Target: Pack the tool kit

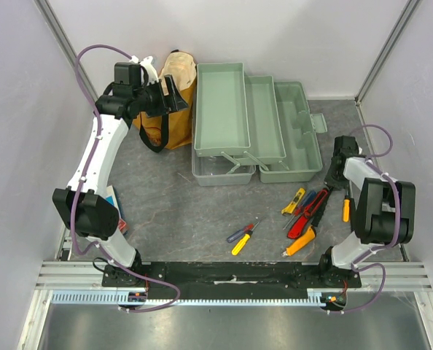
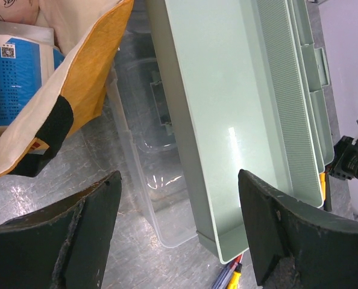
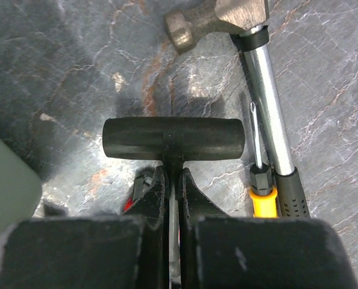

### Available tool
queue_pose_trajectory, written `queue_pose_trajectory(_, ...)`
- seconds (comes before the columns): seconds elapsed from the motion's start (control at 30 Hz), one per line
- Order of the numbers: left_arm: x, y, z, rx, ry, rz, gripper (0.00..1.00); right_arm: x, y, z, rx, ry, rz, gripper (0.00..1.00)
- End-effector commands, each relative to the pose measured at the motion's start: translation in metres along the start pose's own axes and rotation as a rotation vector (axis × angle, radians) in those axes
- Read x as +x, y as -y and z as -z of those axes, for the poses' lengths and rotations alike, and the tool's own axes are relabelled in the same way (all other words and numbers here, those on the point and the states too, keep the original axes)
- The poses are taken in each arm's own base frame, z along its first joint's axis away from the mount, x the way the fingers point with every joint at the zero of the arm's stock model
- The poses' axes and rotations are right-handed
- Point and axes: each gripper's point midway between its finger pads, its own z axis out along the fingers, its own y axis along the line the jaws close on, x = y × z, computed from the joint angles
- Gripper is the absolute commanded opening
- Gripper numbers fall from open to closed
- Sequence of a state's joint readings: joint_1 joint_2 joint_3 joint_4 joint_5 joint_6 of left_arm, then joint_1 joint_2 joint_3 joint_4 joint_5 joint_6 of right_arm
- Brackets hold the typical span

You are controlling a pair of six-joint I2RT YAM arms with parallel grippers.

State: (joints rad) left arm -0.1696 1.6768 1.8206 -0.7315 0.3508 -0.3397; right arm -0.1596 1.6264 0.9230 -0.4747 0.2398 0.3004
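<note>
The pale green toolbox [image 1: 220, 109] stands folded out at the back, its clear lid [image 1: 213, 169] lying under the left tray. My left gripper [image 1: 174, 93] hangs open above the box's left end; in the left wrist view its fingers [image 2: 179, 180] frame the tray [image 2: 227, 120] and clear lid [image 2: 149, 150], holding nothing. My right gripper [image 1: 336, 182] is down on the table right of the box. In the right wrist view it [image 3: 174, 174] is shut on the metal shaft of a black T-handle tool [image 3: 173, 138]. Beside it lie a hammer [image 3: 227, 15] and a yellow-collared screwdriver [image 3: 263, 192].
A mustard-yellow bag [image 1: 176, 124] stands left of the toolbox, and a booklet [image 1: 114, 200] lies by the left arm. Loose tools lie in front of the box: a yellow-handled screwdriver [image 1: 242, 237], red pliers [image 1: 307, 215] and an orange-handled tool [image 1: 300, 243].
</note>
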Motion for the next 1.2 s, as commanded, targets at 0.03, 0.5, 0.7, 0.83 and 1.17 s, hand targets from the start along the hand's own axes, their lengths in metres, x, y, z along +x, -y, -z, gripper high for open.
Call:
queue_pose_trajectory(0.03, -0.006, 0.006, 0.005, 0.034, 0.023, -0.035, 0.83, -0.040, 0.000, 0.038, -0.007, 0.176, -0.021, 0.00)
queue_pose_trajectory(0.5, -0.008, 0.012, 0.007, 0.063, 0.029, -0.023, 0.82, -0.124, -0.023, 0.154, -0.150, 0.463, 0.009, 0.00)
queue_pose_trajectory(0.7, -0.012, 0.017, 0.011, 0.079, 0.041, -0.025, 0.82, -0.166, -0.085, 0.217, -0.352, 0.618, 0.094, 0.00)
queue_pose_trajectory(0.83, -0.013, 0.017, 0.013, 0.074, 0.048, -0.025, 0.82, -0.195, -0.118, 0.232, -0.449, 0.709, 0.105, 0.00)
queue_pose_trajectory(1.17, -0.018, 0.022, 0.025, 0.066, 0.059, -0.012, 0.82, -0.215, -0.197, 0.149, -0.534, 0.611, 0.231, 0.00)
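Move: The right hand, low at the table, already pinches the black mallet just behind its head. The toolbox's rightmost green bin lies about 16 cm ahead and 11 cm to the left, its middle some 3 cm higher. On the table, the hammer's middle is roughly 5 cm right and 4 cm back; the red cutters are 8 cm left and 8 cm back, and the yellow knife 12 cm left and 5 cm back. From the left hand the bin is about 33 cm right, 3 cm back and 24 cm below. Up first, almost straight for the first 10 cm or so, then sweeping forward and left over the toolbox's rightmost green bin, the right hand carries the mallet in a shut grip. It tops out some 26 cm up and ends about 5 cm lower, having tipped its fingers up by nearly 40 degrees and swung counter-clockwise, so the handle slopes down and back. ##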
